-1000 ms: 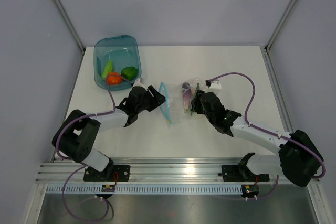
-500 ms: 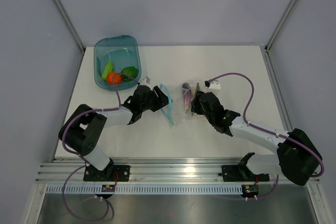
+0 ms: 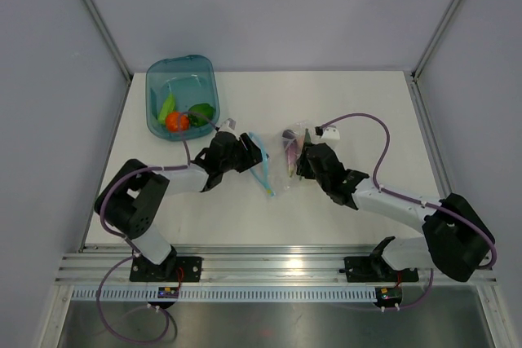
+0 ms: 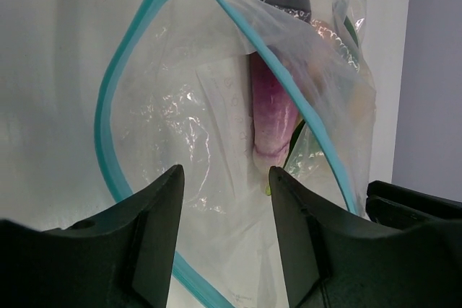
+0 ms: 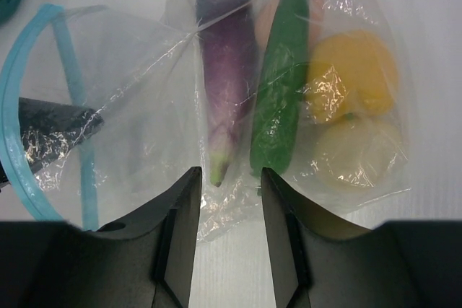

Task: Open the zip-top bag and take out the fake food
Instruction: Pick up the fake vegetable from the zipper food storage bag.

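Note:
The clear zip-top bag (image 3: 277, 167) lies on the table between my two grippers, its teal zip strip (image 4: 108, 106) spread in an open loop. Inside it are a purple eggplant (image 5: 225, 63), a long green pod (image 5: 281, 84), a yellow lemon (image 5: 354, 70) and a white egg (image 5: 357, 149). My left gripper (image 4: 225, 178) is open at the bag's mouth, over the lower film, facing the eggplant (image 4: 273, 106). My right gripper (image 5: 229, 178) is open at the bag's side, with the crinkled edge between its fingertips.
A teal translucent tub (image 3: 155, 79) stands at the back left, holding a tomato (image 3: 176, 121), a green pepper (image 3: 201, 110) and a green pod (image 3: 167, 106). Grey walls enclose the table, and a metal rail runs along the near edge.
My left gripper has moved right, up to the bag's mouth, and the zip strip has shifted slightly. The right gripper has barely moved.

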Robot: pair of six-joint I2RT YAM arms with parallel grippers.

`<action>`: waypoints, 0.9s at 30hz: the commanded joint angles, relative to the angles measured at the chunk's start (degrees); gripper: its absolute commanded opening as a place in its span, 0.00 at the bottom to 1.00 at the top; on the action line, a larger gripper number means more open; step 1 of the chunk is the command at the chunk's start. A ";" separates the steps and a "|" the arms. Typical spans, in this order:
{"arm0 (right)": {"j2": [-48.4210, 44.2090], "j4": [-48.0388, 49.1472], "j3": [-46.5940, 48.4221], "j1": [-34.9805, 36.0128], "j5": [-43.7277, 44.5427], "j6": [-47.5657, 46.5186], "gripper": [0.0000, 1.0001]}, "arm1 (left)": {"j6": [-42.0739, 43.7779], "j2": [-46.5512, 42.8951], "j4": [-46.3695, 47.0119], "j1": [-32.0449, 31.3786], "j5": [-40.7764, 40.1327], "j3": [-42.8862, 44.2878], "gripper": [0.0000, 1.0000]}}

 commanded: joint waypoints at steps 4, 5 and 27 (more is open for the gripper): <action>4.00 0.01 5.83 -2.46 -1.46 -0.04 0.45 | 2.05 2.43 1.62 -0.36 -2.57 1.54 0.52; 4.79 -0.51 6.62 -3.60 -3.12 0.48 0.45 | 2.14 3.40 1.62 -0.36 -2.57 1.72 0.52; 28.87 -6.15 27.64 -11.25 -9.37 -1.36 0.43 | 10.58 9.82 4.70 -2.38 -7.58 7.34 0.51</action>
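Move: The eggplant, still in the clear bag, lies about 12 cm ahead of the right hand, 3 cm to its left and some 8 cm lower. The green zucchini is alongside it, 12 cm ahead and 1 cm to the right; the yellow vegetable is 12 cm ahead and 5 cm to the right. From the left hand the eggplant is roughly 9 cm ahead, 9 cm right and 5 cm lower, with the blue zip mouth about 4 cm ahead and 1 cm right. The bagged eggplant is what the right hand closes in on, reaching about 11 cm forward over its stem end, near level at first, then sinking some 3 cm as the fingers tip down; they stay half open, and contact can't be seen. At the bag's mouth the left hand sinks nearly 4 cm, then eases forward and slightly up, its left side rolling up, fingers still half open. ##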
